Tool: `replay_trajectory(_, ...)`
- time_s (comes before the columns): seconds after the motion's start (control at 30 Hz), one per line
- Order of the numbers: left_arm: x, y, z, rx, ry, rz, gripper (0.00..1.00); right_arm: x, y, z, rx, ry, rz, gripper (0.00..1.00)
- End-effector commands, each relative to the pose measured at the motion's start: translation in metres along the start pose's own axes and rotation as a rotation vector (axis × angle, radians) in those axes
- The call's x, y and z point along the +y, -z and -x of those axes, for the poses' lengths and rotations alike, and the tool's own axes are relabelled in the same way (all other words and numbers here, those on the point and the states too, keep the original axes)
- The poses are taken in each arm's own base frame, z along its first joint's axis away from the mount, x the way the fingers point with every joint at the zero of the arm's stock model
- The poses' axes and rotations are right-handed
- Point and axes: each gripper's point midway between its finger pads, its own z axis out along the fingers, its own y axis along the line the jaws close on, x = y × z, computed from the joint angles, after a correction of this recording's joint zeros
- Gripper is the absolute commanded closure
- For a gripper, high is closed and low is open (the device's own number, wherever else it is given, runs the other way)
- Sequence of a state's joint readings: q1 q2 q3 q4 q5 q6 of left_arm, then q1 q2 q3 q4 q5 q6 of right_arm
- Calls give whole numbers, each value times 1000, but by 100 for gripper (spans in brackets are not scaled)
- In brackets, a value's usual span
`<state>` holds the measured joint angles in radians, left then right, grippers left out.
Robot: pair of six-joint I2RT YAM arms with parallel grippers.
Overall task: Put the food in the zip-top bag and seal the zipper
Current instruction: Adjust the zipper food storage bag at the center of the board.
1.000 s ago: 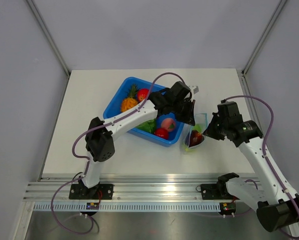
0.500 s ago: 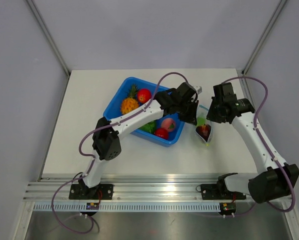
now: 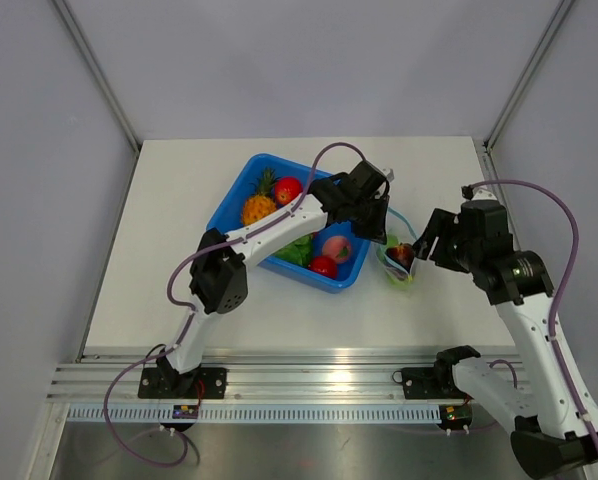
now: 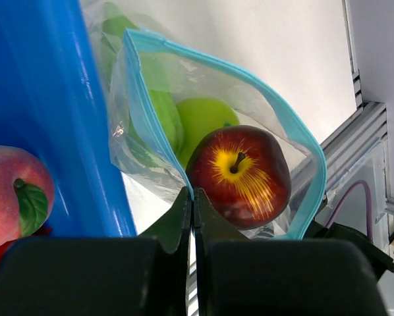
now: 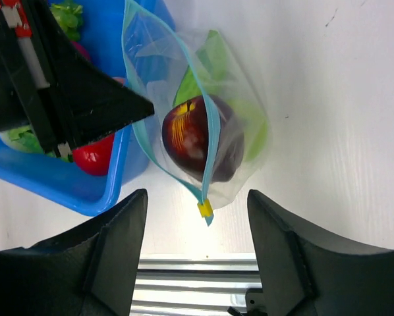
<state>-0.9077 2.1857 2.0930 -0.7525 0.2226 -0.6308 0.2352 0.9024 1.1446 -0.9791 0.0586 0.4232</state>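
The clear zip-top bag (image 3: 399, 264) stands just right of the blue tray, its mouth gaping. My left gripper (image 4: 192, 197) is shut on the teal zipper (image 4: 296, 131) strip at the near lip. Inside the bag lie a dark red apple (image 4: 240, 174), a green apple (image 4: 207, 118) and another green piece (image 4: 159, 115). My right gripper (image 5: 197, 197) stands open, one finger on each side of the bag's end with the yellow slider (image 5: 205, 209), touching nothing. From the right wrist the red fruit (image 5: 190, 135) shows through the bag (image 5: 250, 125).
The blue tray (image 3: 222, 215) holds more food: a pineapple (image 3: 258, 206), a red apple (image 3: 287, 190), a peach (image 3: 336, 247), a red tomato (image 3: 323, 266) and lettuce (image 3: 299, 252). The left arm reaches across the tray. An aluminium rail (image 3: 309, 380) lines the near table edge.
My right gripper has gone from shut to open and has drawn back to the right of the bag. The left gripper keeps its pinch on the bag's lip, shifted slightly.
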Motion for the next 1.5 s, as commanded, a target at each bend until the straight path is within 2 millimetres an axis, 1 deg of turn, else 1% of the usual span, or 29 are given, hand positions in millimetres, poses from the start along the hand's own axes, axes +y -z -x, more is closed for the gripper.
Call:
replay_trajectory(0.0, -7, 4, 30, -83, 17, -40, 100, 2, 2, -18, 14, -40, 52, 32)
replay_trajectory(0.03, -3, 2, 33, -84, 28, -35, 100, 10, 3, -22, 24, -48, 104, 33)
replay_trajectory(0.07, -2, 2, 36, -89, 32, -35, 100, 9, 0, -30, 39, -58, 109, 34)
replay_trajectory(0.2, 0, 3, 38, -92, 36, -37, 100, 5, -6, -46, 86, -60, 104, 36)
replay_trajectory(0.33, 1, 0, 39, -91, 41, -37, 100, 6, -9, -49, 98, -72, 110, 37)
replay_trajectory(0.43, 1, -2, 38, -86, 47, -39, 100, 3, -16, -53, 120, -73, 84, 39)
replay_trajectory(0.53, 1, -2, 38, -87, 46, -40, 100, 7, -23, -56, 133, -78, 88, 41)
replay_trajectory(0.63, 1, -3, 37, -85, 49, -38, 100, 15, -29, -60, 134, -59, 97, 42)
replay_trajectory(0.7, 2, -3, 37, -83, 49, -35, 100, 22, -32, -67, 150, -51, 96, 42)
replay_trajectory(0.73, 2, -3, 37, -84, 49, -36, 100, 28, -32, -72, 152, -19, 97, 42)
replay_trajectory(0.87, 1, -2, 36, -79, 52, -40, 100, 23, -43, -75, 142, 2, 2, 43)
replay_trajectory(0.9, 2, -3, 35, -77, 53, -39, 100, 21, -45, -74, 135, -4, -16, 46)
replay_trajectory(1.03, 2, -2, 34, -74, 49, -38, 100, 9, -49, -65, 78, -12, -91, 53)
replay_trajectory(1.17, 3, -2, 33, -72, 51, -37, 100, 7, -57, -66, 85, 12, -114, 56)
replay_trajectory(1.2, 3, -2, 33, -71, 51, -36, 100, 8, -59, -66, 85, 13, -112, 58)
replay_trajectory(1.33, 4, -1, 32, -70, 50, -35, 100, 8, -61, -63, 69, 16, -114, 71)
replay_trajectory(1.37, 3, -1, 32, -71, 48, -36, 100, 7, -60, -61, 60, 19, -113, 79)
replay_trajectory(1.47, 1, 2, 33, -72, 32, -47, 100, 7, -56, -53, 29, 40, -110, 92)
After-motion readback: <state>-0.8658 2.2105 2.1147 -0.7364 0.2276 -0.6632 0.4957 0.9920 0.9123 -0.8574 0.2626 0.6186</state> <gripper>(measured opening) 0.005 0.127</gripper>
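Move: The zipper's yellow end tab hangs about 10 cm below the open right gripper, some 3 cm back and 3 cm to its left. The dark red apple in the bag sits about 5 cm farther out than the tab, 2 cm more to the left and 3 cm lower. The shut left gripper holds the bag's left lip; from it the tab is roughly 9 cm back, 6 cm right and 1 cm lower. Sink the right gripper about 9 cm to the yellow zipper tab, first easing back 3 cm, then swinging left and creeping forward again to end some 3.5 cm left of its start. Tip the fingers down roughly 10 degrees and close them to pinch the tab. Meanwhile carry the left-held lip about 2.5 cm forward early on, then hold it still. ##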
